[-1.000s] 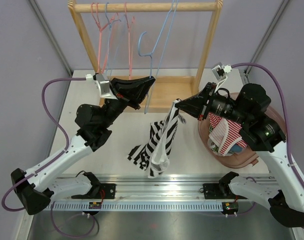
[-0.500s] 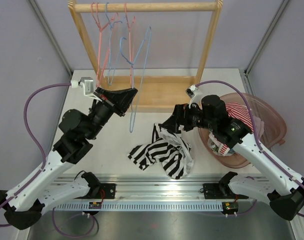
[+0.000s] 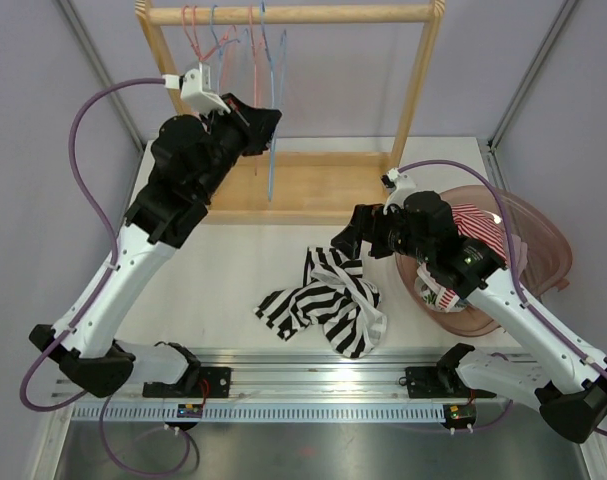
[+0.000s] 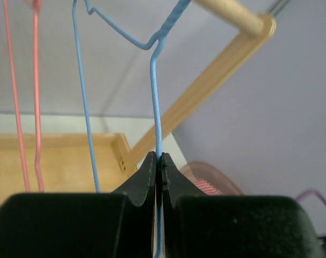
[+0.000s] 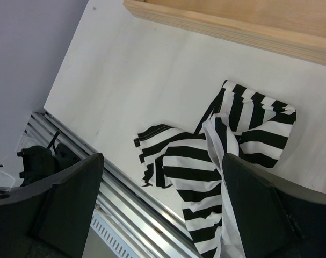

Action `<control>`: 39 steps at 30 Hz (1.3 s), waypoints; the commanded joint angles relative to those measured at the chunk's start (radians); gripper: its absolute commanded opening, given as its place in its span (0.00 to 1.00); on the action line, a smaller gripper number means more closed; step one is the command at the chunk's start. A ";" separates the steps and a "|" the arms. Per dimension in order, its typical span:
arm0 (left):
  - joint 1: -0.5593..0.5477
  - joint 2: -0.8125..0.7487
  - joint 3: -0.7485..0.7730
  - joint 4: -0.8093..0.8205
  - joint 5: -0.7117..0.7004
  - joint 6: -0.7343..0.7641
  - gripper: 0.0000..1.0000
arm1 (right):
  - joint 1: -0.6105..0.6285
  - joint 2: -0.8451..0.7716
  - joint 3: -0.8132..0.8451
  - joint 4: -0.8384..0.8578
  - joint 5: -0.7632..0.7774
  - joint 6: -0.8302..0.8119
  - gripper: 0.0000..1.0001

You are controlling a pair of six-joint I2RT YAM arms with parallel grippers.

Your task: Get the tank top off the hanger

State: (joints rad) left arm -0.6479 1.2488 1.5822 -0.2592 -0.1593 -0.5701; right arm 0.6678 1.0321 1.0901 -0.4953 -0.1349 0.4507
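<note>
The black-and-white striped tank top [image 3: 328,308] lies crumpled on the white table near the front rail, off the hanger; it also shows in the right wrist view [image 5: 222,156]. My left gripper [image 3: 270,122] is raised by the wooden rack and shut on the blue wire hanger [image 3: 271,150], whose wire runs up between the closed jaws in the left wrist view [image 4: 156,107]. My right gripper [image 3: 348,240] is open and empty, just above the tank top's upper edge.
The wooden rack [image 3: 415,85] stands at the back with pink hangers [image 3: 195,40] and another blue hanger on its top bar. A pink basket [image 3: 533,240] holding red-striped clothing [image 3: 451,265] sits at the right. The metal rail [image 3: 313,365] runs along the front.
My left gripper has lifted the blue hanger up and back to the rack's top bar. My right gripper has let go of the tank top, which now lies on the table.
</note>
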 commanded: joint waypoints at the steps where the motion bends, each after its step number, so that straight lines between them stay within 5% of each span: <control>1: 0.046 0.084 0.180 -0.024 0.064 -0.004 0.00 | 0.009 -0.020 -0.001 0.020 0.041 -0.018 0.99; 14: 0.169 0.489 0.697 -0.221 0.152 -0.024 0.00 | 0.007 0.002 -0.021 0.034 0.037 -0.041 1.00; 21: 0.172 0.472 0.632 -0.219 0.152 -0.034 0.01 | 0.009 0.078 -0.029 0.023 0.021 -0.087 1.00; 22: 0.172 0.460 0.613 -0.215 0.153 -0.036 0.12 | 0.010 0.120 -0.024 0.011 0.035 -0.086 0.99; 34: 0.172 0.264 0.498 -0.195 0.214 -0.008 0.68 | 0.226 0.331 -0.039 -0.106 0.330 -0.017 1.00; 35: 0.172 0.246 0.492 -0.195 0.228 -0.004 0.99 | 0.248 0.344 -0.047 -0.106 0.349 0.005 0.99; 39: 0.172 0.141 0.437 -0.207 0.238 0.025 0.99 | 0.271 0.416 -0.085 -0.086 0.368 0.039 1.00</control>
State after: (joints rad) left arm -0.4820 1.4849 2.0426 -0.5030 0.0284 -0.5812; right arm 0.9192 1.4059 1.0325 -0.5781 0.1474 0.4404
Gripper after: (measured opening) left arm 0.986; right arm 0.993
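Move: From the left hand, which holds the blue hanger, the free spot on the wooden rail is roughly 17 cm ahead, 2 cm to the right and 10 cm up; the nearest pink hanger hangs about 6 cm left of that spot. From the open right hand the tank top lies some 25 cm below, 5 cm back and 3 cm left. The wooden tray is about 20 cm ahead and 9 cm left of that hand, similarly low. Bring the left gripper forward about 12 cm towards the rail, arching up first and then sinking to set the blue hanger's hook over it, open the fingers to let the hanger go, then back off and rise clear. Meanwhile hold the right hand, then lower it some 16 cm towards the tank top, fingers kept wide, rolling its left side down and tipping the fingertips downward. ##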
